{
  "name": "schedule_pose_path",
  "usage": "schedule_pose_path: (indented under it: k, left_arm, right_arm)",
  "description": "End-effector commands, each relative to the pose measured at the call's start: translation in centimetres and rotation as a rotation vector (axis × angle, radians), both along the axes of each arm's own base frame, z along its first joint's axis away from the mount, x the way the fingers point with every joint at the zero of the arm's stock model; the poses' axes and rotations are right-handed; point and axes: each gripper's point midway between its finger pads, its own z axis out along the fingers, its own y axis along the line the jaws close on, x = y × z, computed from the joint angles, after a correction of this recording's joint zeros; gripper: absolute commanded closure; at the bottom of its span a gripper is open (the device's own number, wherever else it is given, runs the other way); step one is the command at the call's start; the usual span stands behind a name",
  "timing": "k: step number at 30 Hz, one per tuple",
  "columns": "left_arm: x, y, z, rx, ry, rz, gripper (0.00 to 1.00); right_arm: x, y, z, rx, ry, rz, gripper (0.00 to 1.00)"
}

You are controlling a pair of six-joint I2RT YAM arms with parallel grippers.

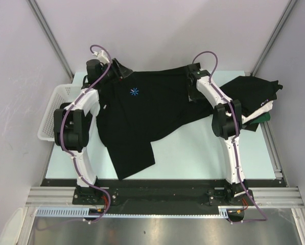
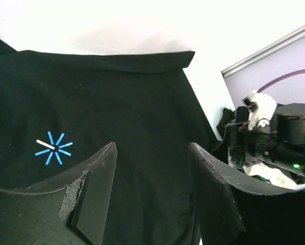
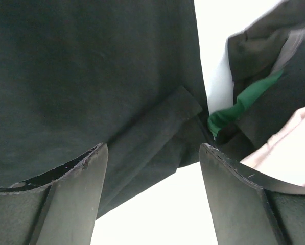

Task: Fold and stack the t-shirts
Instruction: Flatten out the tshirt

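A black t-shirt (image 1: 142, 117) with a small blue starburst mark (image 1: 135, 92) lies spread across the table, a sleeve trailing toward the near edge. My left gripper (image 1: 119, 69) hovers at the shirt's far left corner. In the left wrist view it (image 2: 152, 148) is open over the chest cloth (image 2: 142, 102), holding nothing, with the starburst (image 2: 53, 148) to its left. My right gripper (image 1: 192, 88) is at the shirt's bottom hem, at the right. In the right wrist view it (image 3: 153, 148) is open above the bottom hem (image 3: 157, 127). A pile of folded t-shirts (image 1: 254, 99) lies at the right.
A white mesh basket (image 1: 52, 109) stands off the table's left edge. The pile at the right shows black, white and green layers (image 3: 241, 104). Grey walls with metal posts enclose the back and sides. The light tabletop (image 1: 203, 153) shows in front of the shirt.
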Motion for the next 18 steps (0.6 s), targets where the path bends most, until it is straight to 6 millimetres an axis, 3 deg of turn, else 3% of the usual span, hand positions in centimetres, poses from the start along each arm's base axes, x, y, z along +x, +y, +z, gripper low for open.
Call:
schedule_pose_path:
  k: [1,7,18]
  left_arm:
    - [-1.3,-1.0,3.4,-0.001,-0.079,-0.039,0.36]
    - [-1.5,-1.9,3.7,0.002,-0.083,-0.052,0.35]
    - [-1.3,-3.2,3.9,0.008,-0.083,-0.067,0.34]
  right_arm:
    - [-1.5,-2.3,-2.0,-0.052,0.080,-0.062,0.23]
    - [-1.1,-4.4,-3.2,-0.040,0.096,-0.099,0.23]
    - [-0.3,-6.1,-4.2,-0.011,0.099,-0.111,0.26]
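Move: The right hand is going for the folded near-right corner of the black t-shirt, which lies roughly 6 cm to its right, 1 cm back and 6 cm below. The t-shirt stack is some 23 cm to the right, about level fore and aft and 4 cm lower. The shirt's far-right corner lies about 22 cm straight ahead, at table height. From the left hand, the near-right corner is roughly 45 cm right, 6 cm back and 20 cm down. With its fingers staying wide open, the right hand slides about 5 cm to the right towards the stack and sinks nearly 4 cm in the first half of that, down to the shirt's folded near-right corner, its wrist turning only slightly clockwise and its fingers tipping a little more upright; whether they touch the cloth can't be seen. The left hand, empty and open, stays high over the far-left part of the shirt and drifts a couple of centimetres to the right. ##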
